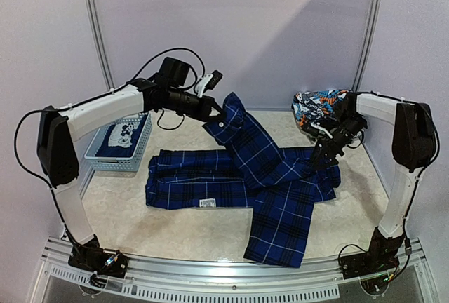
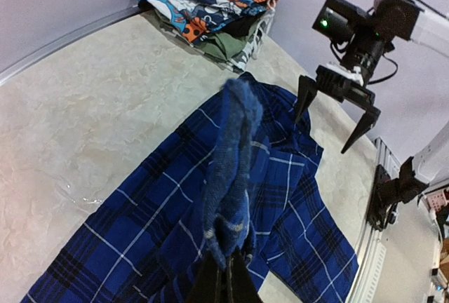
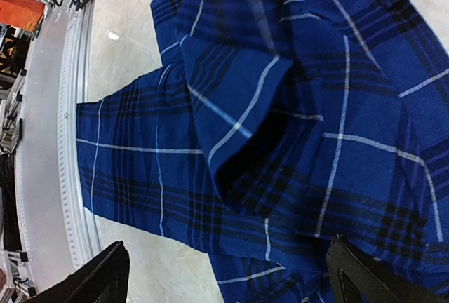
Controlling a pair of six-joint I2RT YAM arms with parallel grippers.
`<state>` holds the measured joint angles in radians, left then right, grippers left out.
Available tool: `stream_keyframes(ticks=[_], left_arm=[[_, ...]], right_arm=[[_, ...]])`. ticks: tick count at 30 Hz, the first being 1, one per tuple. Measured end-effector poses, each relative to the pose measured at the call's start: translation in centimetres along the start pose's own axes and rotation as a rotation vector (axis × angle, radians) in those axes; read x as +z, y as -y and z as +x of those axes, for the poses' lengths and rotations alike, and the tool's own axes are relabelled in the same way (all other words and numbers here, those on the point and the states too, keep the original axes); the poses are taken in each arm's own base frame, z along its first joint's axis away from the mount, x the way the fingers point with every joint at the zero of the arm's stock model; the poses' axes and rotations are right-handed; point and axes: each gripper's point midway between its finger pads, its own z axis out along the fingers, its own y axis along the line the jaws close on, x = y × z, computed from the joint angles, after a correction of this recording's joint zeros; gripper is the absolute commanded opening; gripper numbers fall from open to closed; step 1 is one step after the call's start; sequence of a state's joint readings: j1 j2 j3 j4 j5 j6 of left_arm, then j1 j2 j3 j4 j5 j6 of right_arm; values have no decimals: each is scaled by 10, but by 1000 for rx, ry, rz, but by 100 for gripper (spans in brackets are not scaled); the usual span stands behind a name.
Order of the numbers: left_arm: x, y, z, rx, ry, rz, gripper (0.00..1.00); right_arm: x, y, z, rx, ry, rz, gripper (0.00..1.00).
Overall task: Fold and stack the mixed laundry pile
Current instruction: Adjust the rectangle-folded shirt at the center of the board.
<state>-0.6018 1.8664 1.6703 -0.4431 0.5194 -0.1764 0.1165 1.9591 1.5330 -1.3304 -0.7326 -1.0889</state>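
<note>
A blue-and-black plaid shirt [image 1: 273, 177] lies spread across the table, one sleeve reaching toward the front edge. My left gripper [image 1: 215, 112] is shut on a cuff end of this shirt and holds it raised over the back of the table. In the left wrist view the plaid cloth [image 2: 235, 149] rises from the shut left gripper [image 2: 228, 278]. My right gripper [image 1: 323, 156] hovers open over the shirt's right edge; the right wrist view shows the plaid shirt [image 3: 280, 106] below the right gripper [image 3: 231, 282], with nothing between the fingers. More of the laundry pile [image 1: 319, 105], brightly printed garments, sits at the back right.
A light-blue slotted basket [image 1: 116, 163] stands at the left and holds a navy T-shirt with a pale print [image 1: 121, 137]. The printed garments [image 2: 207, 1] lie against the back wall. Bare tabletop [image 1: 196, 229] shows in front of the shirt, and a metal rail runs along the near edge.
</note>
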Motion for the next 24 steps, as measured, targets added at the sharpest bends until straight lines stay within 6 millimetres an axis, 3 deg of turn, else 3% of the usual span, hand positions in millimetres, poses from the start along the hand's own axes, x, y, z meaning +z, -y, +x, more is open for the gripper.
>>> stream_keyframes(ticks=[8,16,18,22,24], left_arm=[[-1,-23,4,-175,30,-92,0],[-16,-42,22,-265,54,-169,0],[-21,-45,24,-281,70,-185,0],[-26,-51,25,-308,91,-201,0],[-27,-54,24,-319,98,-211,0]], right_arm=[[15,2,-2,-50,-22,6,95],[42,26,-15,-26,-35,-34,72],[48,30,-13,-9,-39,-51,57],[52,28,-8,12,-49,-74,11],[51,27,-9,23,-53,-83,0]])
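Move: The left hand already holds the end of a raised flap of the shirt, with the left half of the shirt some 13 cm to its left, 7 cm back and 23 cm below; the white label lies about 18 cm back and 5 cm left. The fold at the flap's root is roughly 3 cm left, 2 cm ahead and 5 cm below the open right hand. From that hand, the hanging sleeve lies about 18 cm back and 13 cm left, the clothes pile 18 cm ahead and 8 cm right. Keeping its pinch on the flap's end, the left hand eases slightly forward and then draws it about 6 cm to the left over the shirt, sinking some 2.5 cm and turning about 20 degrees counter-clockwise. Meanwhile the right hand, wide open at the start, sinks about 4.5 cm while moving some 3 cm left and a little forward onto the flap's root, and its fingers close almost shut, pinching the fold there. ##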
